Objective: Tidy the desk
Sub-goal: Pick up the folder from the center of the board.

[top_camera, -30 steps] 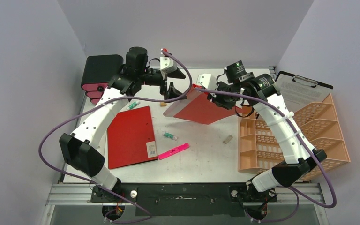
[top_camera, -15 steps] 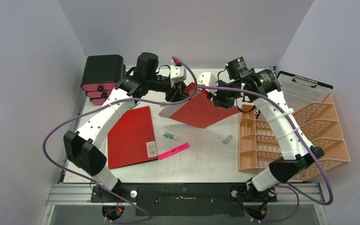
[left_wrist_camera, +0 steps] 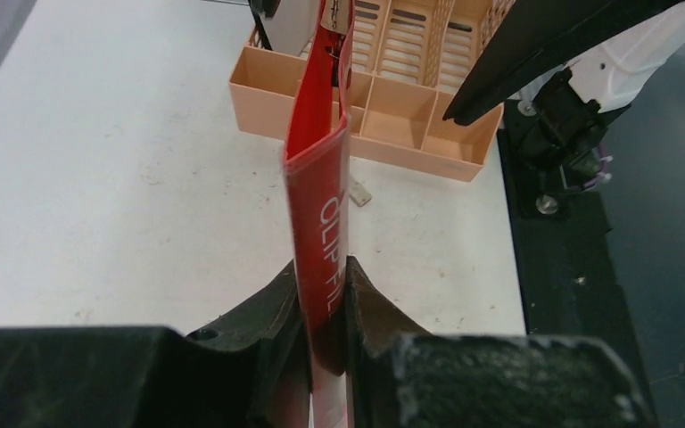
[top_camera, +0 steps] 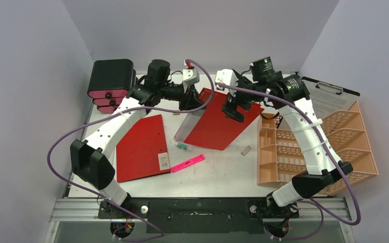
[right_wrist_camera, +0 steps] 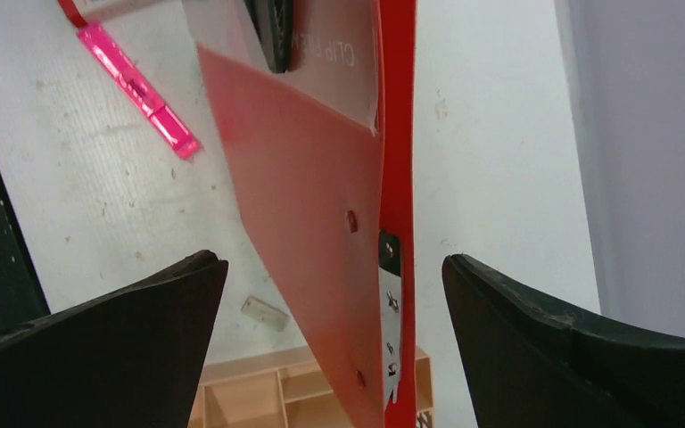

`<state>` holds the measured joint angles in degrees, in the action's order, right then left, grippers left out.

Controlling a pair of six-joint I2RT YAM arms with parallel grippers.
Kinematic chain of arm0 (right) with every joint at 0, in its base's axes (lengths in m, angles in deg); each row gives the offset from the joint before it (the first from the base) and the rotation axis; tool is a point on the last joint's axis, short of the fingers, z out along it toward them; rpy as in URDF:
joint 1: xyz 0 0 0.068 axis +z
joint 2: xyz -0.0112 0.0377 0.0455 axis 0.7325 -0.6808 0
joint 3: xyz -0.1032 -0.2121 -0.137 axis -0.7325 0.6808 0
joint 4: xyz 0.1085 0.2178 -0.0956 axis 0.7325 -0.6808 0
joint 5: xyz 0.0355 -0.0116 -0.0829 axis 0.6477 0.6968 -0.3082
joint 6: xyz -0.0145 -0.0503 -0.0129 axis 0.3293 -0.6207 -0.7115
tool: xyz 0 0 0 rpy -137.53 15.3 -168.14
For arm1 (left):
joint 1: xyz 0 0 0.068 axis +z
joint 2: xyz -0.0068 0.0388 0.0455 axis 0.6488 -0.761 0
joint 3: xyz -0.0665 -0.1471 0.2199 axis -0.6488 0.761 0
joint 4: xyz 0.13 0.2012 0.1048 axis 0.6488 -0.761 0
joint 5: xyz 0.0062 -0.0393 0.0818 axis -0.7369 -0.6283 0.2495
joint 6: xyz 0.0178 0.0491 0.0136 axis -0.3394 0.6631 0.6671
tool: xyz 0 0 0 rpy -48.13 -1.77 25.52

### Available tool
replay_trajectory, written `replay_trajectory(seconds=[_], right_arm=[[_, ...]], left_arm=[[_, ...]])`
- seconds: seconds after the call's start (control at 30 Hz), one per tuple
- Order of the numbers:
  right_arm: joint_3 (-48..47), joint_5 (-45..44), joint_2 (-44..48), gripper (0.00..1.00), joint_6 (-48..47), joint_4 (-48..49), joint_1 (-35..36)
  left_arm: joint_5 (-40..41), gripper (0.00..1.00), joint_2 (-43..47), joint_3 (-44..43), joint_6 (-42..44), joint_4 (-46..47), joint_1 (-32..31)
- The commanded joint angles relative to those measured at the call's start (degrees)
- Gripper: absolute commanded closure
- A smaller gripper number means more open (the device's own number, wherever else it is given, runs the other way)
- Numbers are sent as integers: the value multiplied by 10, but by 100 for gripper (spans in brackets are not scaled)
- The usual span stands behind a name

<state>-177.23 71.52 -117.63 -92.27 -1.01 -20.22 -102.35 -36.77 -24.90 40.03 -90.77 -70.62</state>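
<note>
A red clip file [top_camera: 218, 121] hangs tilted over the middle of the white desk [top_camera: 223, 172]. My left gripper [top_camera: 190, 99] is shut on its spine end; in the left wrist view the spine [left_wrist_camera: 319, 178] is pinched between both pads of the left gripper [left_wrist_camera: 321, 267]. My right gripper [top_camera: 233, 107] stands open around the file's far edge. In the right wrist view the file [right_wrist_camera: 312, 178] and its metal clip pass between the spread fingers of the right gripper [right_wrist_camera: 334, 263] without touching them. A second red folder [top_camera: 142, 147] lies flat at the left.
An orange perforated rack [top_camera: 314, 147] fills the right side, with a clipboard [top_camera: 329, 96] behind it. A black box with pink drawers [top_camera: 110, 81] stands at the back left. A pink highlighter [top_camera: 188, 163], a small green item [top_camera: 183, 147] and a small grey block [top_camera: 245, 150] lie loose.
My left gripper moved in and shut on the file's spine. My right gripper opened and let go of the file, which now hangs less steeply and lower.
</note>
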Motion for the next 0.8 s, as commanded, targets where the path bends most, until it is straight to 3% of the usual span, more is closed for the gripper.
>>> replay_trajectory(seconds=[0.0,0.2,0.6,0.77], right_arm=[[-19,86,48,1,51,105,-28],[19,123,61,1,100,195,-55],[-36,201,-26,13,54,114,-52],[-52,225,-40,35,63,113,-43]], left_arm=[[-60,100,34,29,-138,139,26],[-100,100,56,85,-265,297,51],[-129,100,81,162,-402,481,68],[-138,100,74,238,-614,806,84]])
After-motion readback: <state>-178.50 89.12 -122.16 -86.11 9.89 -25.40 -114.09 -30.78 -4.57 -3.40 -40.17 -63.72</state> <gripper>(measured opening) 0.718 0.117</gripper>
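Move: Hanging tilted from the left hand's grip near an upper corner, the red folder has its middle about 6 cm left of the open right hand, 3 cm nearer the base and 12 cm below it. From the left hand that middle is some 6 cm right, 3 cm back and 11 cm down. On the table, 28 cm below the right hand, lie the glue stick 20 cm left and 3 cm back, the pink ruler 18 cm left and 8 cm back, and the grey block 10 cm right and 2 cm back. Regripping the folder, the wide-open right hand rises about 7 cm, then comes back down some 4 cm while working 3 cm forward and 3 cm left, fingertips tipping up, its fingers straddling the upper edge and starting to close. The left hand keeps its pinch near the corner, dips slightly forward, then lifts about 4 cm and drifts left, tilting its fingertips up towards level. ##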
